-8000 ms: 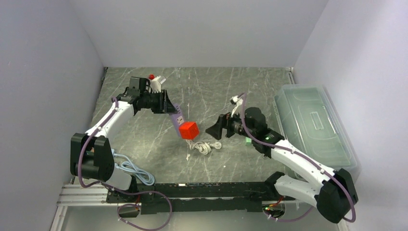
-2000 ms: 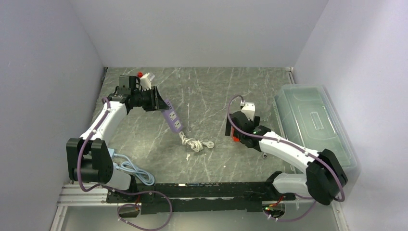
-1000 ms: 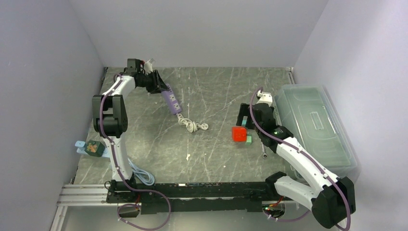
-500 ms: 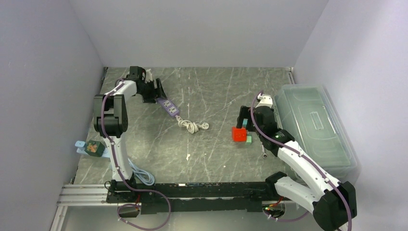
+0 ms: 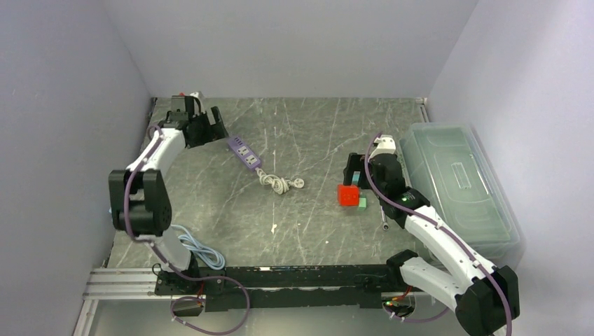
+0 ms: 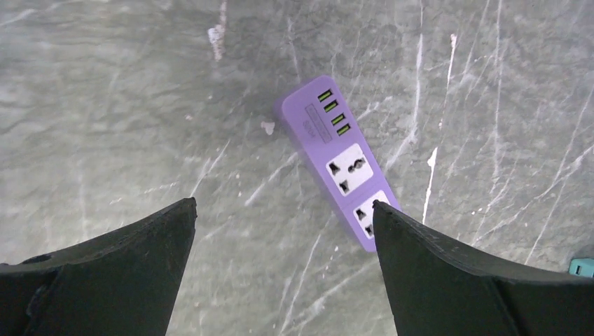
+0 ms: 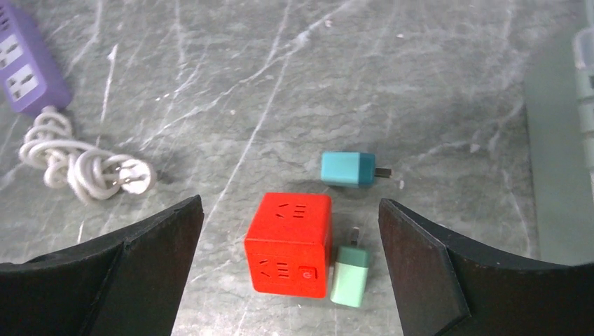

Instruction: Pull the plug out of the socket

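Note:
The purple socket strip (image 5: 244, 152) (image 6: 343, 164) lies flat on the table with nothing in its outlets, and its white cord (image 5: 279, 183) (image 7: 84, 168) is bundled at its near end. The plug, a red cube (image 5: 348, 195) (image 7: 291, 245), rests on the table to the right, apart from the strip. At the far left my left gripper (image 5: 209, 127) (image 6: 284, 204) hovers open and empty, with the strip just beyond its right finger. Directly above the red cube hangs my right gripper (image 5: 355, 175) (image 7: 290, 201), open and holding nothing.
A teal adapter (image 7: 347, 169) lies just beyond the cube and a pale green adapter (image 7: 350, 275) touches its right side. A clear lidded bin (image 5: 455, 182) fills the right edge. A blue cable (image 5: 196, 248) coils near the left arm's base.
My left gripper has opened and let go of the socket strip, which now lies flat on the table. The left arm has drawn back to the far left. The right arm has moved to the right.

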You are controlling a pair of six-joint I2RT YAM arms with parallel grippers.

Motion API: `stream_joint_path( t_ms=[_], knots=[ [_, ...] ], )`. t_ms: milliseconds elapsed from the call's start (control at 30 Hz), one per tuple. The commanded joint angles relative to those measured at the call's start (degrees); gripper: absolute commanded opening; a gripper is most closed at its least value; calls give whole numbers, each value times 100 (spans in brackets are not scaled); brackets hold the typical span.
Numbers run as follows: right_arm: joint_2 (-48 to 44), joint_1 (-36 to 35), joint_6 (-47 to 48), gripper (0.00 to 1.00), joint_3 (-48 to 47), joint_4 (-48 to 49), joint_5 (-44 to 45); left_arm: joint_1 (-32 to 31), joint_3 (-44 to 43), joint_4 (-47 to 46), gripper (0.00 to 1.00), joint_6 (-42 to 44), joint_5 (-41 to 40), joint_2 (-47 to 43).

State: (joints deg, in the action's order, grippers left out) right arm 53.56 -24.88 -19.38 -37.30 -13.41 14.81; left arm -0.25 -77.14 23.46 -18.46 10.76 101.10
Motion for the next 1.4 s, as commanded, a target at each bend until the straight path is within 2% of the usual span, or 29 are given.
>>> stream_joint_path(
  t_ms=[0,100,167,233,333,400,467,667,867,1200,1367],
  knots=[
    [-64,20,502,100,-108,607,-1119,7,478,95,100,-300,-614,-955],
    [159,-1,506,98,-188,914,-2442,285,609,536,100,-132,-697,-1318],
    [438,-129,335,95,-280,1150,-2994,534,747,702,100,-27,-634,-1578],
    [757,-532,210,94,-402,1307,-3044,785,938,821,100,96,-640,-1829],
    [1337,-1455,104,93,-710,1551,-2604,886,1127,945,100,210,-941,-2108],
    [1888,-1916,-241,91,-864,1934,-2743,893,1064,1029,100,211,-830,-2243],
    [2395,-2282,-525,83,-1010,2387,-2939,889,1020,948,100,198,-661,-2351],
    [4060,-3374,-1066,74,-1993,2882,-3215,891,920,1023,100,201,-412,-2532],
    [5307,-3789,-2035,66,-2538,3721,-3993,895,1006,925,100,223,-236,-2820],
    [6391,-4281,-2536,56,-3165,3899,-4143,892,1060,910,100,217,-175,-2964],
    [6816,-4461,-2728,55,-3570,3949,-4411,904,1092,879,100,222,-227,-3012]
  ],
)
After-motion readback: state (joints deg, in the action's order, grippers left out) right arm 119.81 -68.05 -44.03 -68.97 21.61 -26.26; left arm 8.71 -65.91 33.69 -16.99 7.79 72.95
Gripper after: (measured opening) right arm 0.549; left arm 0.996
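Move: From the right hand, the blue cable bundle lies about 19 cm back, 48 cm to the left and 14 cm lower. The red cube sits some 2 cm back, 3 cm left, and the teal plug about 5 cm ahead, straight in line, both roughly 12 cm below; the white cord is some 4 cm ahead and 25 cm left. From the left hand, the bundle is about 35 cm back, level sideways and 10 cm down; the purple strip, already released, lies 2 cm back and 8 cm right. Sweep the right gripper some 43 cm left and 19 cm back, sinking about 10 cm, mostly late, past the near side of the white cord to the near end of the blue cable bundle; swing the fingers counter-clockwise to point left and half close them. Draw the empty, open left gripper back, up and left off the purple strip. ##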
